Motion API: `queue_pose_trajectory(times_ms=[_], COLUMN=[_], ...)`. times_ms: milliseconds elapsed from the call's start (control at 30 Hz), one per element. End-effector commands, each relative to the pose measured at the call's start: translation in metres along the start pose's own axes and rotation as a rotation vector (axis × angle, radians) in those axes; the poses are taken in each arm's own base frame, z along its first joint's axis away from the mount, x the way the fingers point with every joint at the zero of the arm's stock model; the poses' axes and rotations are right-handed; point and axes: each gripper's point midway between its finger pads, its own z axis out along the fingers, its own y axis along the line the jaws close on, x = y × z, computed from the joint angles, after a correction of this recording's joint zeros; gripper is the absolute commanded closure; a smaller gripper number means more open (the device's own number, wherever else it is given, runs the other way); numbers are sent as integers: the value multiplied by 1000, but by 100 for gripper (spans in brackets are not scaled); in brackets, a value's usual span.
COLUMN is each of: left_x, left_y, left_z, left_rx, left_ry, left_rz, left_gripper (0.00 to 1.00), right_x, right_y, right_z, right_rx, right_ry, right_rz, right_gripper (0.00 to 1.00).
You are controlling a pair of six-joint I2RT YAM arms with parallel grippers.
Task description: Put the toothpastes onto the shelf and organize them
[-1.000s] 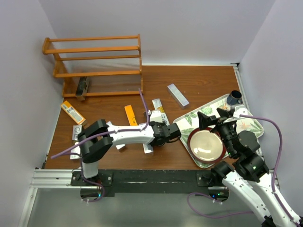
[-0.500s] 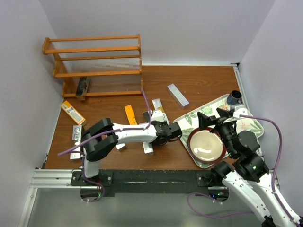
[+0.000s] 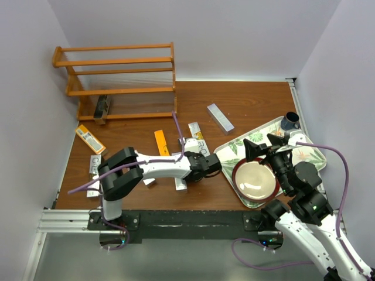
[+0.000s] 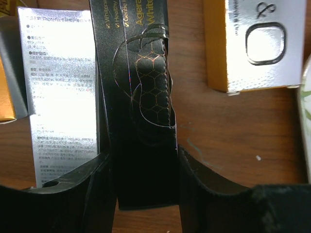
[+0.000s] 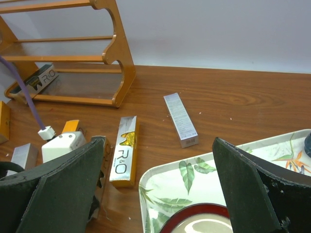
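Note:
My left gripper [image 4: 145, 194] is shut on a black toothpaste carton [image 4: 141, 97] that lies on the table, one finger against each long side. A silver carton [image 4: 60, 92] lies just to its left and a gold-and-white one [image 4: 252, 43] to its right. From above, the left gripper [image 3: 206, 165] sits mid-table, hiding the black carton. Other toothpastes lie loose: silver [image 3: 220, 117], orange [image 3: 161, 142], orange [image 3: 90, 139]. The shelf [image 3: 117, 61] stands at the back left with one dark carton [image 3: 102, 108] on its bottom tier. My right gripper [image 5: 160, 187] hangs open and empty over the tray.
A leaf-patterned tray [image 3: 304, 153] at the right holds a red-rimmed bowl [image 3: 255, 179] and a dark cup [image 3: 289, 121]. Walls close in behind and on both sides. Another silver carton [image 3: 94, 164] lies near the table's left edge.
The left jaws have closed onto the black carton, and that gripper has shifted slightly left. The right arm has not moved.

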Motion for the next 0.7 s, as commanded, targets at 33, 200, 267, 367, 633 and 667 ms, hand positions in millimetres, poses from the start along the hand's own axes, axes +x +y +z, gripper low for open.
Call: queue_pose_trajectory(times_ms=[33,200,267,367,633,667], left_x=[-17,-33,-40,-56,-101,-106], left_y=[24,15,12,10,28,34], left_z=[-20,-37,-46,-62,-81,-78], left_rx=[0,66,100,144,243,239], left_ry=[-35,-61,-73,-105,-128,-130], left_rz=[6,76,113,129,210,210], left_gripper=[68,70,70,70,74,75], right_x=[-20,-19,-19,-18,-19,-19], right_y=[6,6,7,7,7,8], right_z=[-3,-2,-2,-2,-2,-2], right_rx=[-27,-28,-31,-31,-34,-37], right_ry=[-44,-41,-39,-36,-37,-38], right_rz=[15,14,13,13,13,13], right_gripper=[1,1,1,1,1,1])
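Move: The left gripper already pinches the dark toothpaste near its close end, low at the table. The middle of the shelf's lower tier is roughly 25 cm ahead and 24 cm to its left, near its height. The silver box lies about 4 cm left and 3 cm back, the orange box some 11 cm left and 7 cm ahead, the R&O box 4 cm right and 10 cm ahead. From the idle right hand, that tier is about 45 cm left, 24 cm ahead and 28 cm below. Keep the left fingers shut on the dark toothpaste and ease it a couple of centimetres left and slightly back while still low, its side pushing along the silver box. Then lift it with growing speed to about 9 cm up, turning the hand some 15 degrees clockwise and starting to drift left towards the shelf near the end. ##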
